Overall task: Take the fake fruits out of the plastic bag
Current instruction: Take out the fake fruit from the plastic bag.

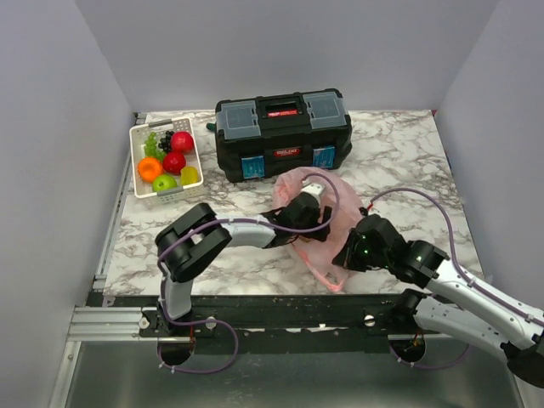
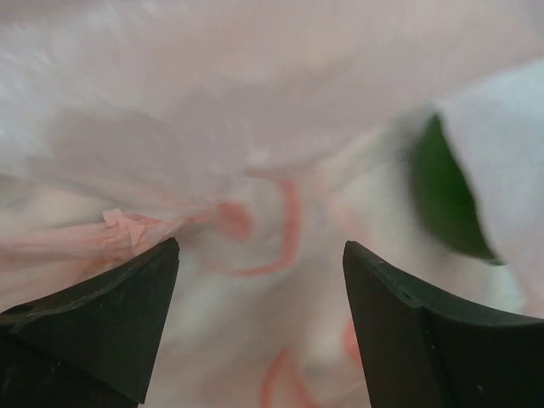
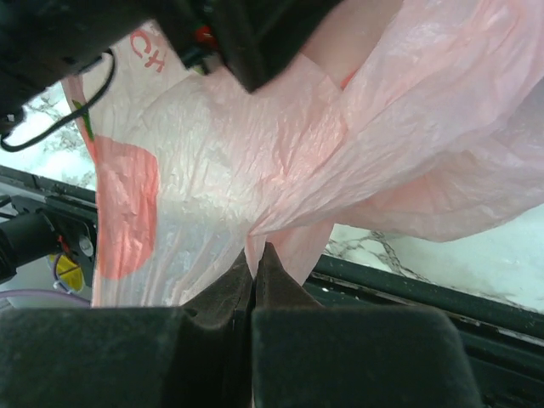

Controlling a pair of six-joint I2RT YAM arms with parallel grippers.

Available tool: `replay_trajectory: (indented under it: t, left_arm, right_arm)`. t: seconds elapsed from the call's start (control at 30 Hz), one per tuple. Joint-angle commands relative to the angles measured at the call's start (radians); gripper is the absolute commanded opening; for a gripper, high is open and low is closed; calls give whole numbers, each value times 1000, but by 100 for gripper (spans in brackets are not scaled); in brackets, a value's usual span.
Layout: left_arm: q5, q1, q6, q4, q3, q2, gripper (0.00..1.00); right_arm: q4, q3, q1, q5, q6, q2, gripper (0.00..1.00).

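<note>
The pink plastic bag (image 1: 327,223) lies crumpled on the marble table in front of the toolbox. My left gripper (image 2: 261,246) is pushed inside it, jaws open, with only pink film and a blurred dark green patch (image 2: 444,194) ahead. I see no fruit between the fingers. My right gripper (image 3: 255,252) is shut on a fold of the plastic bag (image 3: 280,153) at its near edge, holding it up. The fake fruits that show lie in the white basket: an orange (image 1: 150,168), a red apple (image 1: 174,161), a green apple (image 1: 164,182), a lemon (image 1: 189,176) and dark grapes (image 1: 166,141).
The white slotted basket (image 1: 138,136) stands at the back left. A black toolbox (image 1: 282,132) stands at the back centre, just behind the bag. The table's near edge and a metal rail (image 1: 255,306) run under both arms.
</note>
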Motion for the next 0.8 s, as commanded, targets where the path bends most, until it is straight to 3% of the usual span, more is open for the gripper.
replay_trajectory:
  t: [0.0, 0.13, 0.27, 0.33, 0.37, 0.5, 0.57, 0.77]
  left_arm:
    - [-117, 74, -7, -79, -168, -136, 78]
    - [-113, 116, 0, -16, -328, -301, 78]
    - [53, 114, 27, 85, -401, -383, 77]
    - [126, 112, 5, 115, -409, -390, 77]
    - [148, 111, -4, 127, -406, -385, 77]
    - [175, 106, -5, 137, -373, -353, 78]
    - [176, 102, -1, 127, -357, -349, 78]
    - [105, 84, -6, 113, -346, -358, 79]
  right_arm:
    - [137, -24, 6, -103, -97, 53, 1]
    - [226, -19, 5, -211, -185, 107, 1]
    - [283, 1, 6, -319, -235, 180, 1]
    - [273, 28, 5, -278, -209, 195, 5]
    - [260, 35, 5, -222, -177, 187, 10]
    - [182, 53, 5, 27, -66, 146, 64]
    - [134, 82, 4, 113, -40, 155, 79]
    - [140, 200, 4, 218, -146, 311, 88]
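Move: The left hand is inside the plastic bag, whose middle lies only about 2 cm ahead of it, 2 cm to its left and slightly lower. From there the tool box is some 25 cm ahead and 12 cm left, and the fruit basket about 20 cm ahead and 45 cm left. The right hand pinches the bag's rim; the bag's middle is roughly 9 cm ahead, 6 cm left and 6 cm below it, with the handle loop about 6 cm back, 3 cm left and lower. Leftward in one quick sweep, the left hand goes about 12 cm inside the bag with its fingers open, then eases some 4 cm back to the right while rising and drawing back a little. The right hand follows about 5 cm left with the pinched rim, turning counter-clockwise and then back, opens nearly wide to let go of it, and moves some 5 cm forward and slightly up. ##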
